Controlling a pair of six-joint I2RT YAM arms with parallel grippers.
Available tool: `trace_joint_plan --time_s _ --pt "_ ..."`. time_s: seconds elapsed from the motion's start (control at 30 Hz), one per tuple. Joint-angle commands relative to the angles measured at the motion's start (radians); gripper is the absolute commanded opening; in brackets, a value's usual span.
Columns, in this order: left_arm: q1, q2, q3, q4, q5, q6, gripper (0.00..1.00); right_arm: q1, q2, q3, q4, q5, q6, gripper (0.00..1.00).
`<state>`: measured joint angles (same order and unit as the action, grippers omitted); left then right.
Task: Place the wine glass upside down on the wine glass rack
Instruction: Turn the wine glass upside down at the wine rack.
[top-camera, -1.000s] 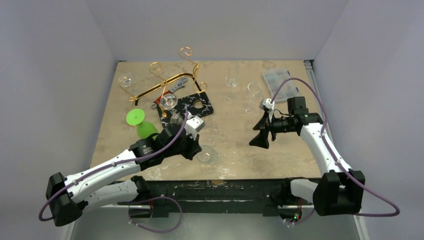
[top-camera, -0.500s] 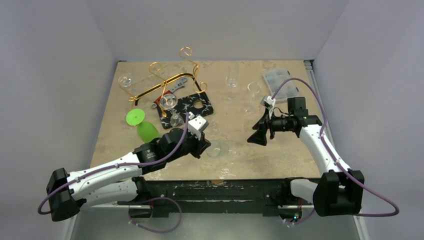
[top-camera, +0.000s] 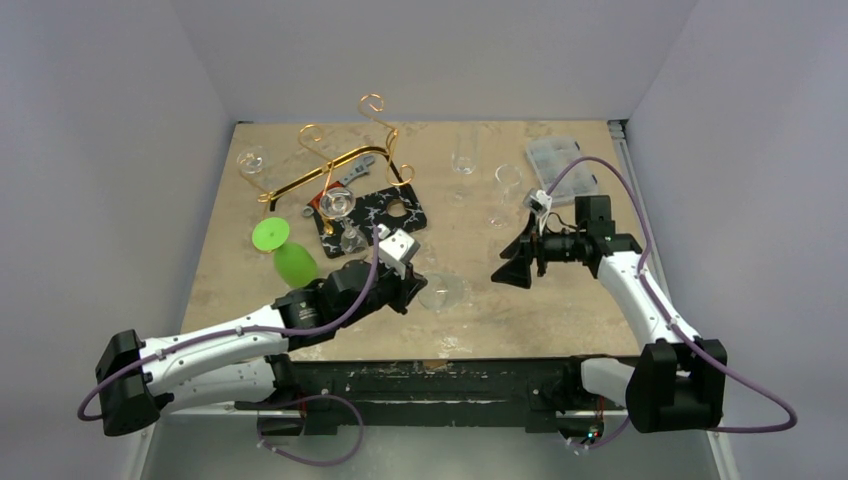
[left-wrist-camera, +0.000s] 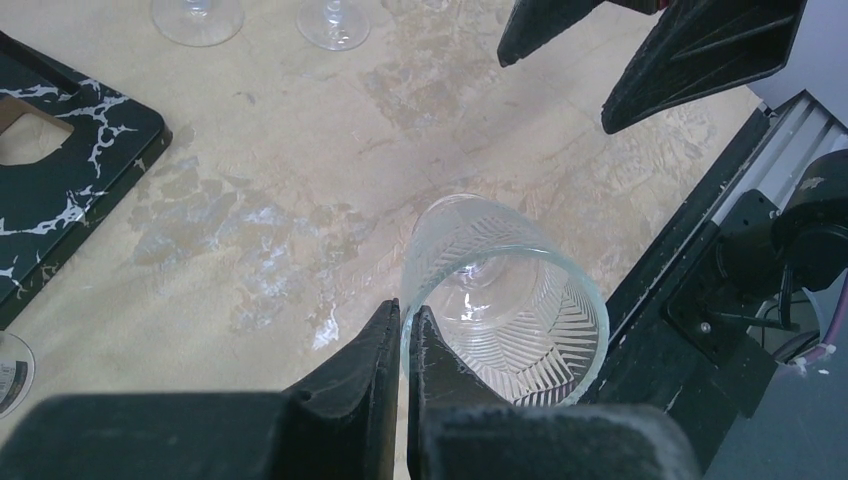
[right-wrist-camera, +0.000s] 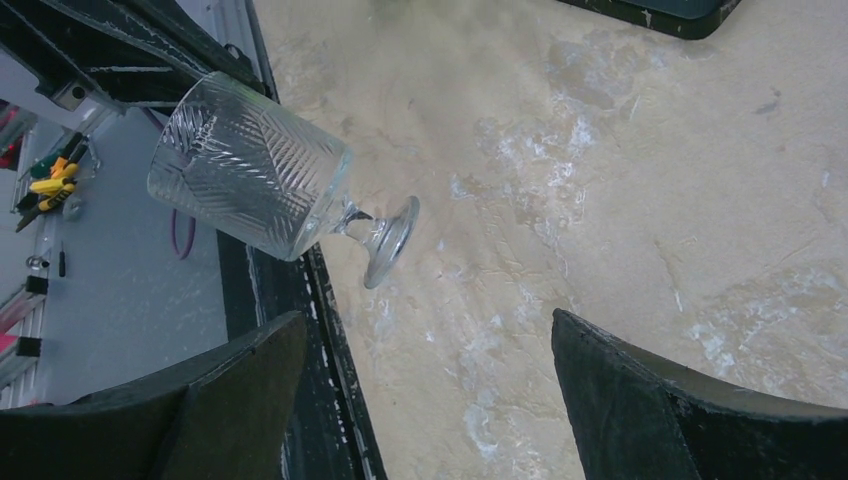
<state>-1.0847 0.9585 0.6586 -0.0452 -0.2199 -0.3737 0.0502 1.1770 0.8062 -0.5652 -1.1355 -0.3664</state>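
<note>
A clear cut-pattern wine glass (top-camera: 443, 292) hangs tilted above the table's front middle. My left gripper (top-camera: 414, 288) is shut on its rim. In the left wrist view one finger sits inside the bowl and one outside (left-wrist-camera: 403, 312), with the wine glass (left-wrist-camera: 505, 300) opening toward the camera. My right gripper (top-camera: 510, 268) stands open to the glass's right, pointing left at it. In the right wrist view the wine glass (right-wrist-camera: 250, 180) lies ahead of the right gripper (right-wrist-camera: 428, 315), foot toward me. The gold wire wine glass rack (top-camera: 296, 183) stands at the back left.
A black white-veined board (top-camera: 375, 210) lies by the rack with a clear glass (top-camera: 337, 203) on it. A green glass (top-camera: 283, 250) stands upside down to the left. Clear glasses (top-camera: 463, 155) and a plastic box (top-camera: 553, 155) sit at the back right. A wrench (top-camera: 355, 170) rests near the rack.
My left arm has carried the wine glass to the right, toward the table's middle. The right gripper has edged left toward it and stayed open.
</note>
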Motion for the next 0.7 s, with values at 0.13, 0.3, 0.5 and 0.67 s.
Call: trace_joint_plan --time_s 0.13,0.3,0.5,0.67 --pt "-0.027 -0.001 0.018 0.192 -0.066 0.018 0.00 -0.003 -0.027 -0.079 0.253 -0.063 0.265 0.90" --pt "-0.046 0.012 0.028 0.222 -0.093 0.021 0.00 0.003 -0.033 -0.135 0.393 -0.017 0.450 0.86" --pt "-0.065 0.047 0.067 0.266 -0.123 0.042 0.00 0.054 0.003 -0.142 0.425 0.014 0.512 0.75" --pt "-0.080 0.085 0.093 0.292 -0.145 0.055 0.00 0.094 0.030 -0.126 0.414 0.030 0.514 0.56"
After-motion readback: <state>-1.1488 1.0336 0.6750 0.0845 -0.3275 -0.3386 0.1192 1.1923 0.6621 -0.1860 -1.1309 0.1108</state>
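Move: The left hand holds the clear wine glass by its rim; the glass's middle lies about 5 cm to that hand's right and 3 cm below it. From the open right hand, the wine glass is roughly 11 cm left and 4 cm back, at about the same height. Two standing glasses lie beyond the right hand: the near one about 11 cm ahead and 1 cm right, the far one some 15 cm ahead and 8 cm left, both about 10 cm lower. The right hand reaches left towards the foot end of the wine glass by about 2.5 cm, sinking a centimetre and rolling some 15 degrees so that its forward side dips, while its wide-open fingers start to close and end roughly two-thirds open, with no contact to be seen yet. The left hand keeps its pinch on the rim and carries the glass to meet the other hand, about 2 cm to the right and a bit over 1 cm up, its fingers tipping up slightly. ##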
